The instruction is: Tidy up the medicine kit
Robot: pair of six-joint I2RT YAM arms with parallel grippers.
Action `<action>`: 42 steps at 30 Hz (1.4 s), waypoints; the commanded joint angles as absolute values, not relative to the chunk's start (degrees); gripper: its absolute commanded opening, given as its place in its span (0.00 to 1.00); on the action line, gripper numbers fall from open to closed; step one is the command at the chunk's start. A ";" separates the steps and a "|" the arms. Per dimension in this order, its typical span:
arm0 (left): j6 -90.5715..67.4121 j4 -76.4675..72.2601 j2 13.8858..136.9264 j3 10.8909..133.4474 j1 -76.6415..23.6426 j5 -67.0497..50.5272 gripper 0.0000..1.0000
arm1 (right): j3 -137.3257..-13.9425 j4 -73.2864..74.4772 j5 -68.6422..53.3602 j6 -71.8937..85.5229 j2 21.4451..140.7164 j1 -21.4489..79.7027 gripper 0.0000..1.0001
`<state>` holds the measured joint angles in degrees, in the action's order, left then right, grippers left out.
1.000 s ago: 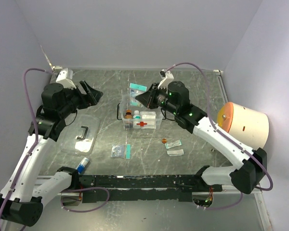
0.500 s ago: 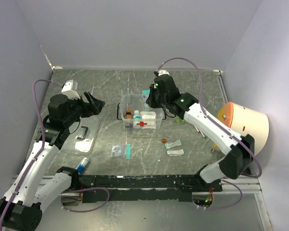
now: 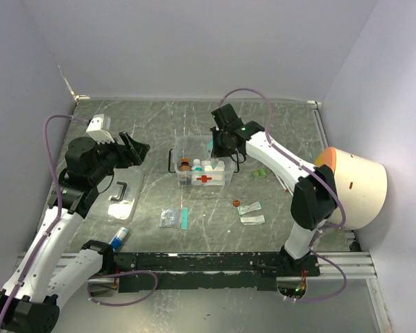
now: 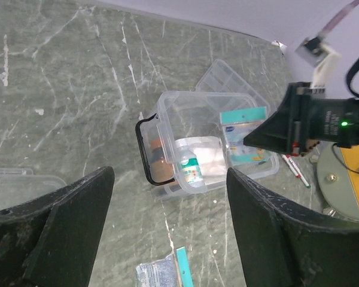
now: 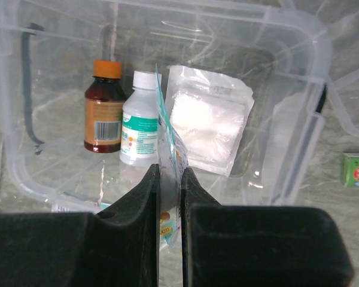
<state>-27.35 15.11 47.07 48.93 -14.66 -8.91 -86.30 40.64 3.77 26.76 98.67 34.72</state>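
The medicine kit (image 3: 202,171) is a clear box with a red cross and stands mid-table. My right gripper (image 3: 220,142) hangs over its far side, pointing down into it. In the right wrist view that gripper (image 5: 169,173) is shut on a thin clear packet with a teal edge (image 5: 169,134), held on edge above the box floor. A brown bottle (image 5: 104,107), a white bottle (image 5: 140,119) and a white gauze pack (image 5: 209,119) lie inside. My left gripper (image 3: 134,147) is open and holds nothing, left of the kit (image 4: 209,143).
A flat clear lid with a black handle (image 3: 119,194) lies at the left, with a blue tube (image 3: 119,237) below it. A silver and teal packet (image 3: 175,218) lies in front of the kit. Two small packets (image 3: 251,213), an orange piece (image 3: 236,203) and a green box (image 3: 259,173) are to the right. A compartmented tray (image 4: 227,75) sits behind the kit.
My right arm has swung its gripper, with the packet, from high above the kit to above its far side, turned downward. The left gripper dipped slightly and stayed open.
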 commanded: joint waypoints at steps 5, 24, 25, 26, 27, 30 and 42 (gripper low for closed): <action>-27.22 15.12 44.88 49.48 -15.80 -5.01 0.86 | -88.09 38.18 -1.23 32.24 105.42 34.54 0.00; -27.59 15.92 43.43 48.83 -15.85 -2.77 0.86 | -86.69 40.57 -9.88 36.03 111.63 31.43 0.00; -27.60 15.98 43.33 48.85 -15.81 -2.64 0.86 | -86.52 41.19 -10.04 35.99 111.55 31.20 0.00; -27.60 16.03 43.29 48.79 -15.89 -2.63 0.86 | -86.49 41.50 -10.05 35.85 111.53 31.06 0.00; -27.64 16.01 43.28 48.77 -15.87 -2.61 0.86 | -86.36 42.07 -9.96 35.66 111.48 30.99 0.00; -27.73 15.79 43.23 48.69 -15.91 -2.72 0.85 | -86.18 43.34 -8.55 34.70 111.21 30.94 0.14; -28.04 15.80 43.76 49.01 -15.74 -1.67 0.86 | -90.34 48.36 3.08 31.96 107.29 31.32 0.46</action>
<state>-28.05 16.27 43.88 48.51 -15.59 -2.96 -87.61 45.47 -2.59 33.56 110.32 31.24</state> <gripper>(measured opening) 0.860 0.459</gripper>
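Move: The teal-topped pouch is already pinched in the right hand above the clear box. The gauze packet on the box floor lies about 2 cm ahead, 1 cm left and 12 cm below that hand. Level with the packet, the white bottle stands some 6 cm to its left and the brown bottle about 10 cm to its left. From the left hand, the packet is roughly 22 cm right, 8 cm ahead and 24 cm below. The teal-topped pouch, still pinched, is lowered by the right arm about 8 cm into the box towards the gauze packet, drifting slightly left while the fingertips tip some 20 degrees more steeply down. Near the bottom the hand shifts about 3 cm back to the right, and the fingers open to nearly half and let go of the pouch. ##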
